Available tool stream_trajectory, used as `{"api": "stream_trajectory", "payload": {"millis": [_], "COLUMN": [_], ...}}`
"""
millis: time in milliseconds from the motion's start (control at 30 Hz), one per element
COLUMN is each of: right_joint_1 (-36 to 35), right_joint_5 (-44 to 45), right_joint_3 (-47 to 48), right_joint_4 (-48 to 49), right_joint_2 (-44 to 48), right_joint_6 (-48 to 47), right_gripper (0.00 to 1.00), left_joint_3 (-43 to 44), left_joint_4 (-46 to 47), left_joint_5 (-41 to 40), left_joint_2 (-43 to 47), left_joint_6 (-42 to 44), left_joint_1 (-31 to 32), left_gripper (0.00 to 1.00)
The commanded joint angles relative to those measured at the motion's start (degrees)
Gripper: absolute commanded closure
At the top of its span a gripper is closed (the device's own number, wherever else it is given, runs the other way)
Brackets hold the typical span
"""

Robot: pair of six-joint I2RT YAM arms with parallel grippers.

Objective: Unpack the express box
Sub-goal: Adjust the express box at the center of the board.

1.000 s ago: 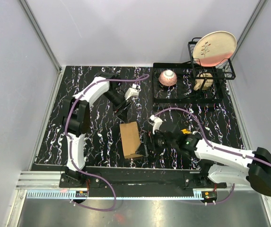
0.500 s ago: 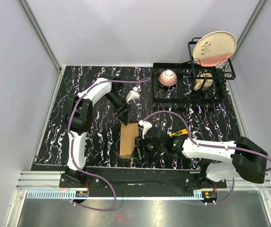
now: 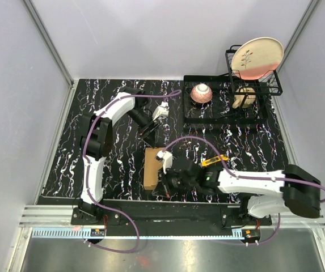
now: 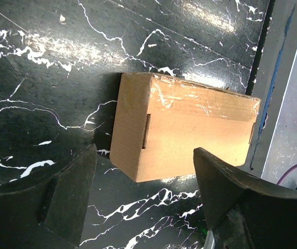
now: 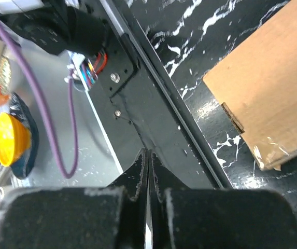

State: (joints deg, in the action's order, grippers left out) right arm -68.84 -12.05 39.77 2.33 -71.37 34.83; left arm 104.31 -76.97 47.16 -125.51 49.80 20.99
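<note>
The express box (image 3: pixel 152 168), a plain brown taped carton, lies flat on the black marbled table near its front edge. My left gripper (image 3: pixel 149 134) hovers just behind it, open and empty. In the left wrist view the box (image 4: pixel 184 135) lies beyond the spread fingers (image 4: pixel 70 197). My right gripper (image 3: pixel 165 187) sits low at the box's near right corner. Its fingers (image 5: pixel 140 171) are pressed together with nothing between them, pointing over the table's front rail. The box's taped end (image 5: pixel 272 98) lies to their right, apart from them.
A yellow utility knife (image 3: pixel 213 161) lies right of the box, beside the right arm. At the back right a black tray (image 3: pixel 224 116) carries a pink bowl (image 3: pixel 201 93), and a wire rack (image 3: pixel 253 79) holds a plate (image 3: pixel 257 56). The front rail (image 5: pixel 153 119) runs close under the right gripper.
My right arm has swung left from beside the box to its near right corner, and its gripper has gone from open to shut. The left arm has barely shifted.
</note>
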Motion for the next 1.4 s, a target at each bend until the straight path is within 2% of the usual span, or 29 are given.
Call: {"api": "stream_trajectory", "payload": {"millis": [0,167,400,700,1067,1233,1367], "right_joint_1": [-2.09,-2.79,-2.7,-2.62,-2.62,-2.35,-0.43], "right_joint_5": [-3.24,-1.49,10.29,11.7,15.83,16.45,17.85], "right_joint_3": [-1.45,-2.68,-5.84,-7.33,-9.45,-8.39,-8.65], "right_joint_4": [11.02,18.32,22.98,28.08,28.43,28.52,28.87], "right_joint_2": [-8.15,-15.89,-16.34,-21.26,-20.38,-21.96,-22.41], "right_joint_6": [-2.83,-1.43,-1.26,2.26,3.4,3.49,4.89], "right_gripper": [0.99,1.0,1.0,1.0,1.0,1.0,1.0], "left_joint_3": [2.91,3.09,3.26,5.47,1.6,1.51,1.6], "left_joint_4": [-5.47,-5.65,-5.82,-11.62,-11.63,-11.63,-11.62], "left_joint_5": [3.9,4.7,5.4,8.65,4.7,5.22,4.79], "left_joint_2": [-0.17,-0.61,-2.28,-5.27,-4.48,-1.32,4.99], "left_joint_6": [2.05,2.23,2.41,7.68,8.83,7.77,5.4], "left_joint_1": [-0.08,0.01,0.71,1.42,2.65,2.82,4.14], "left_gripper": [0.22,0.22,0.23,0.23,0.23,0.27,0.28]}}
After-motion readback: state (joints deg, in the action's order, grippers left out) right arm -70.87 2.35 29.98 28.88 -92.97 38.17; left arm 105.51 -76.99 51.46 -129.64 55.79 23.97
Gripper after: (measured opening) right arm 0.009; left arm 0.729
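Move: The express box lies lengthwise in front of the shut right gripper, its middle about 11 cm ahead, 3 cm to the left and some 11 cm below that hand. The yellow cutter lies about 14 cm ahead and 20 cm to the right of the same hand, 13 cm down. From the open left gripper, the box's middle is roughly 9 cm back, 1 cm to the right and 5 cm below; the cutter is 6 cm back and 24 cm right. The box's near end is what the right hand goes for: with fingers shut it drops about 9 cm, drifting slightly back and left, then travels some 5 cm forward while sinking further, its tips pushing at the near end by the right corner. The left hand, still wide open, shifts about 3 cm right and sinks 2 cm beside the far end. ##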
